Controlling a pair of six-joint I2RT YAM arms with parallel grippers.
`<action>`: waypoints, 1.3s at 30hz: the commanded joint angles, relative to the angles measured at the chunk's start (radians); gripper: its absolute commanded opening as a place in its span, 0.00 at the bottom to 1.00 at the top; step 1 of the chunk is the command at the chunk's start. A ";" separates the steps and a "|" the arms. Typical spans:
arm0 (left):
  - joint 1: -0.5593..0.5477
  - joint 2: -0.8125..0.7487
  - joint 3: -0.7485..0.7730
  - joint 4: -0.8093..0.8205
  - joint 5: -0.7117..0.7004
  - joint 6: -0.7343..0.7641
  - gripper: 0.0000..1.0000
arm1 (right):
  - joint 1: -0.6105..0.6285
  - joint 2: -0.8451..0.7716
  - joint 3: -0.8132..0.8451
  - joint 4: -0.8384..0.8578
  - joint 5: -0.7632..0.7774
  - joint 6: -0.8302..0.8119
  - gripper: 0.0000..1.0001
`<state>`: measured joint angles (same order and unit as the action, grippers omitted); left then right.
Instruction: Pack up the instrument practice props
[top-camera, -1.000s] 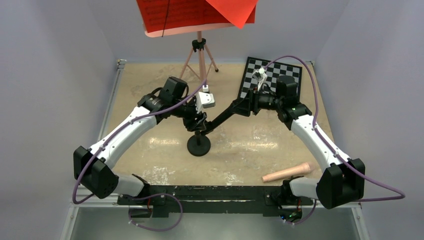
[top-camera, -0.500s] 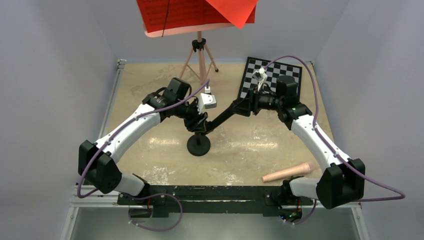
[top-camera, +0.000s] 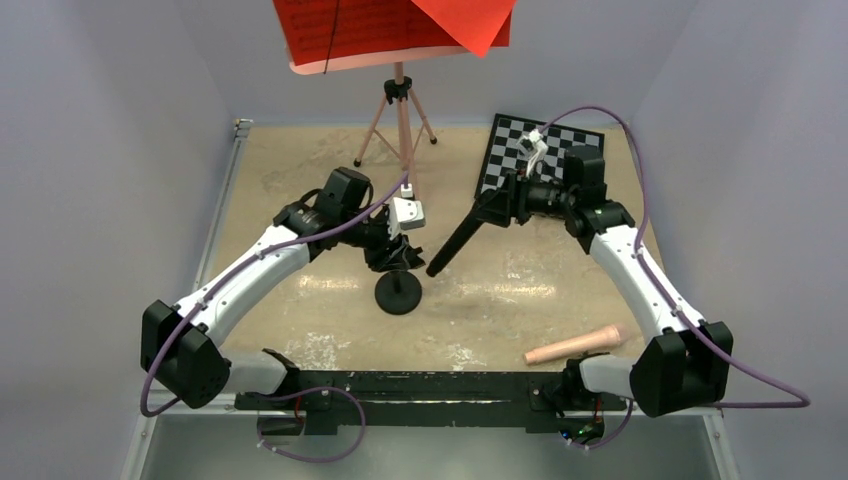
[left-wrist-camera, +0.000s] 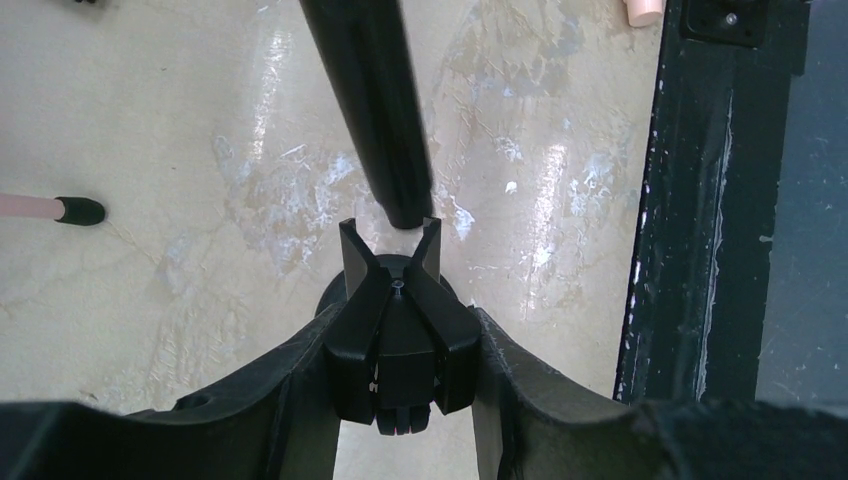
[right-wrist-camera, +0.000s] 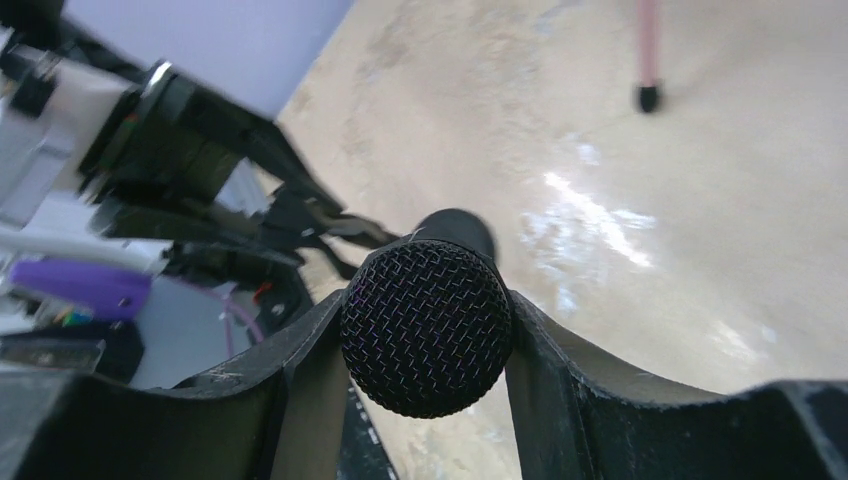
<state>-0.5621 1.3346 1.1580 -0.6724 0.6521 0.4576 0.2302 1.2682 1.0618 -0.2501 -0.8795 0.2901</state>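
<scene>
The black microphone hangs slanted above the table, its mesh head clamped between the fingers of my right gripper, which sits near the chessboard's front. Its tail end hovers just clear of the V-shaped clip of the small mic stand. My left gripper is shut on that clip from both sides, above the round base. At the back, the pink music stand carries red sheet-music pages on its tray.
A black-and-white chessboard lies at the back right under my right wrist. A peach-coloured cylinder lies near the front right. A pink tripod foot stands behind the mic stand. The black base rail runs along the near edge.
My right gripper has drawn the microphone back and to the right, away from the stand's clip. My left gripper has closed a little on the clip and dropped slightly.
</scene>
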 joint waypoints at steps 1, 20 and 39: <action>-0.005 -0.029 -0.032 -0.022 0.055 0.018 0.00 | -0.096 -0.032 0.070 -0.039 0.070 -0.061 0.00; -0.008 -0.014 -0.014 0.032 -0.018 -0.037 0.98 | -0.116 -0.033 0.118 -0.099 0.059 -0.103 0.00; -0.003 -0.128 0.108 0.045 -0.111 -0.092 0.99 | -0.116 -0.091 0.219 -0.240 0.046 -0.205 0.00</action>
<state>-0.5644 1.2831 1.1969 -0.6746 0.6010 0.4026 0.1112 1.2465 1.1965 -0.4557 -0.8204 0.1474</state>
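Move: Between the left fingers is the microphone stand's clip, its round base about 15 cm below, 2 cm back and 1 cm left. The microphone in the right hand has its middle some 9 cm right of the left hand, 3 cm ahead and 4 cm above. From the right hand the clip lies about 13 cm left, 6 cm back and 7 cm lower; the chessboard is roughly 22 cm ahead, 15 cm right and 25 cm below. Drawing the already freed microphone away from the clip, the right hand goes quickly about 4.5 cm right and 3 cm forward, turning slightly clockwise, then holds its place and rises some 2 cm late on, its grip kept on the head. The left hand keeps the clip pinched nearly in place, then opens wide, letting go, and lifts about 3 cm. ##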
